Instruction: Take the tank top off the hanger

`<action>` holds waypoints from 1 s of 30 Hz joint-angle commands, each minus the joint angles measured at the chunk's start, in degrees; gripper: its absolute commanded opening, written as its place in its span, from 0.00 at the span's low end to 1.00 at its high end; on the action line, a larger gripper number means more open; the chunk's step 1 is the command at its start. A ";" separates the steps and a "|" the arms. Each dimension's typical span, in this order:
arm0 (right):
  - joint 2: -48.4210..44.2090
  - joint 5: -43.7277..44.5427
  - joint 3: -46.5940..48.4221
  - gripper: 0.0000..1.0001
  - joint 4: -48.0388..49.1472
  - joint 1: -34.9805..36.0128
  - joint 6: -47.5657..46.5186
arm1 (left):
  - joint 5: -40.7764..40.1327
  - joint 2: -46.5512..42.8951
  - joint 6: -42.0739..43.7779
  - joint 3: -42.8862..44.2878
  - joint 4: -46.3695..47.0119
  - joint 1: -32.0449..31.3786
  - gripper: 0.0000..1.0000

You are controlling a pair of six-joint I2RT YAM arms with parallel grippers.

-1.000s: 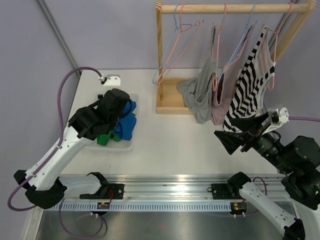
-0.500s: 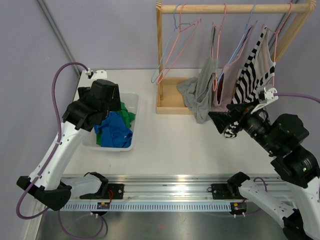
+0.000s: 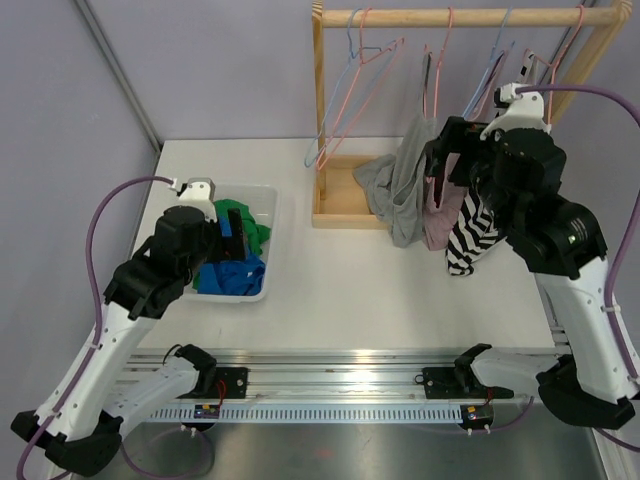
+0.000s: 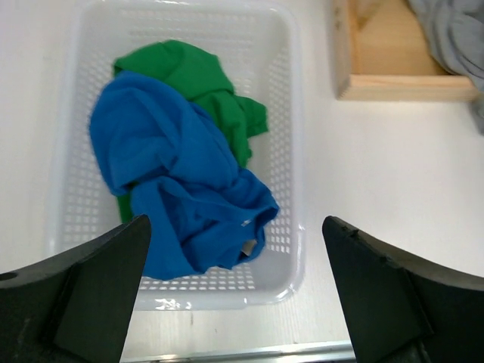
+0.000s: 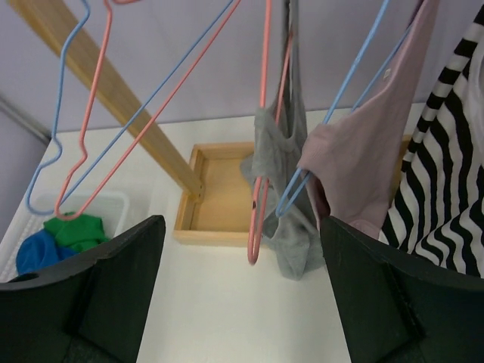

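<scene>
Three tank tops hang on the wooden rack (image 3: 460,17). A grey one (image 3: 405,190) (image 5: 283,151) is on a pink hanger (image 5: 261,151), a pink one (image 3: 437,215) (image 5: 363,151) on a blue hanger (image 5: 333,113), and a black-and-white striped one (image 3: 470,235) (image 5: 446,174) at the right. My right gripper (image 3: 438,165) (image 5: 242,302) is raised close in front of the grey and pink tops, open and touching nothing. My left gripper (image 3: 225,235) (image 4: 236,302) hangs open over the white basket (image 4: 299,151).
A blue garment (image 4: 174,189) lies on a green one (image 4: 204,83) in the basket. Empty pink and blue hangers (image 3: 350,90) (image 5: 113,98) hang at the rack's left end. The rack's wooden base tray (image 3: 340,195) (image 5: 219,189) stands on the white table.
My left gripper opened, dropped the blue garment into the basket and drew back toward the near edge. My right arm moved in closer to the hanging tops.
</scene>
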 commanded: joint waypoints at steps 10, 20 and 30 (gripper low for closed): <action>20.69 10.47 22.15 0.68 -2.03 -2.49 -8.99 | 19.03 -8.58 -0.98 -11.96 13.27 0.23 0.99; 36.86 0.80 41.84 0.61 -9.59 -9.79 -9.43 | 24.49 -8.84 -1.60 -15.13 14.68 0.23 0.99; 43.99 1.23 47.56 0.25 -9.77 -10.85 -10.93 | 24.58 -7.61 -0.98 -15.04 14.51 0.23 0.99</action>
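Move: The pink hanger carrying the grey tank top is straight ahead of the right hand, its upper part about 19 cm out and roughly 2 cm lower. Level with that hanger, the two empty hangers are some 15 cm to its left; the mauve tank top hangs about 9 cm to its right and 13 cm lower. From the left hand the pink hanger lies about 23 cm ahead, 42 cm right and 16 cm higher. Closing to under a third open, the right fingers come in on either side of the pink hanger's upper part; a firm pinch can't be seen yet. That hand reaches about 18 cm forward, rising slightly before sinking, while it rolls left side down and turns some 10 degrees clockwise. The left hand, open and empty, swings about 6 cm right, down and a little back, away from the basket. ##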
